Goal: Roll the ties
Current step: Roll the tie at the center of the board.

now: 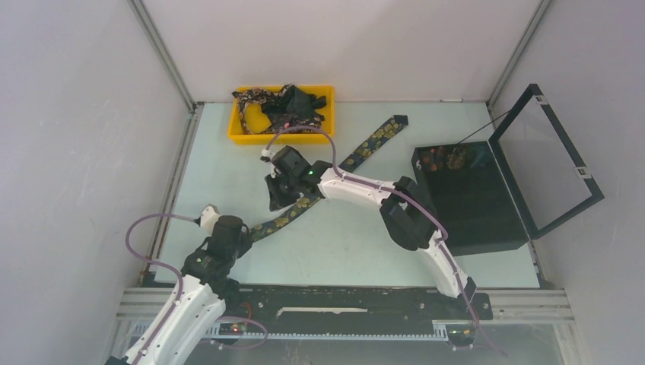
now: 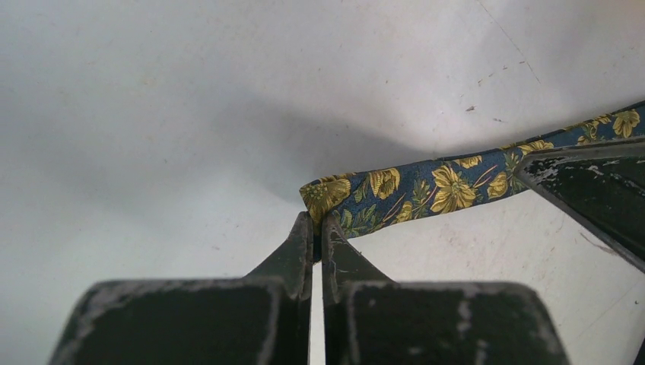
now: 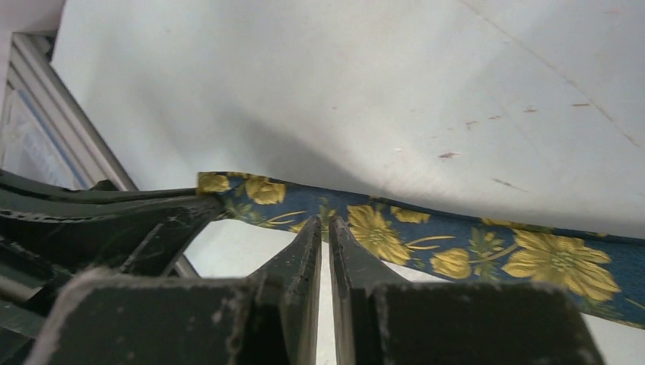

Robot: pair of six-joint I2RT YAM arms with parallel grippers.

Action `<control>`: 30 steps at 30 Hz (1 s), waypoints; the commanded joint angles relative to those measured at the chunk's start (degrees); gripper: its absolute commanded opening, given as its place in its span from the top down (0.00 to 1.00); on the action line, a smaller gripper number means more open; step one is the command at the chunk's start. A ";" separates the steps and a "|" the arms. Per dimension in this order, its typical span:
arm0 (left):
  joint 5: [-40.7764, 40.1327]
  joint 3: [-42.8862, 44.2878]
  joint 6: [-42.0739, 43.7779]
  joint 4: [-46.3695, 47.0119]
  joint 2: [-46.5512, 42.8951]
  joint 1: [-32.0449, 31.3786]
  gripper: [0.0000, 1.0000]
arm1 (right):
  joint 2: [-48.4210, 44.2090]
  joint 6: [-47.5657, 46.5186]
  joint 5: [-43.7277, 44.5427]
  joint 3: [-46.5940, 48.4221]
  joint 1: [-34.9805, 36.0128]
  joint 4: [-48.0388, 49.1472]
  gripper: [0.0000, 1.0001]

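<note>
One tie [image 1: 373, 144], dark blue with gold flowers, lies stretched in a diagonal across the table. My left gripper [image 1: 245, 234] is shut on its near end; in the left wrist view the folded end of the tie [image 2: 426, 186] is pinched between the tips of the left gripper [image 2: 319, 220]. A little further along the tie, my right gripper [image 1: 283, 199] is shut above the fabric. In the right wrist view the tips of the right gripper [image 3: 325, 228] stand a thin slit apart over the lower edge of the tie [image 3: 471, 243]. More ties [image 1: 285, 106] lie heaped in the yellow tray.
The yellow tray [image 1: 242, 137] stands at the back left. A black box [image 1: 471, 198] sits at the right with its lid [image 1: 559, 129] swung open, and small patterned things [image 1: 445, 158] lie in its far corner. White walls close in the table.
</note>
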 commanded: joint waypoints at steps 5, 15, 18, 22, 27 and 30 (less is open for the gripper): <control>-1.15 3.56 0.46 -1.15 -0.52 0.25 1.00 | 2.93 3.47 -4.23 -0.30 4.01 5.05 0.90; -0.59 4.29 -0.18 -2.96 -2.85 0.30 1.00 | 7.84 4.93 -4.95 1.76 5.90 5.46 0.91; -0.32 4.81 -0.18 -3.13 -2.72 0.25 1.00 | 7.56 4.84 -4.72 1.91 5.95 5.16 0.91; -0.69 5.27 -0.18 -3.72 -1.59 0.29 1.00 | 5.12 4.23 -4.33 1.14 5.78 4.26 0.92; -0.98 5.13 -0.18 -3.69 -1.95 0.31 1.00 | -1.37 3.97 -1.89 -2.79 4.88 4.48 0.92; -1.04 5.02 -0.22 -3.68 -2.28 0.28 1.00 | -2.04 4.03 -1.20 -2.63 4.09 5.01 0.92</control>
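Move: The tie's rolled end is already pinched in the left fingers, right at the left hand point. From the raised right fingertips it lies about 9 cm back, 7 cm to the left and 5 cm below. The tie's far end is some 23 cm ahead and 33 cm to the right of the right hand, and the yellow tray is about 24 cm ahead and 2 cm to the right, both some 5 cm below it. The tie's rolled end stays pinched in the left fingers, which lift it about 1.5 cm, while the closed right fingertips swing back some 6.5 cm and left 3.5 cm, coming down about 5.5 cm to the strip just beside them. The right hand tips slightly, pauses low there, then starts to draw away rightward, barely rising. ##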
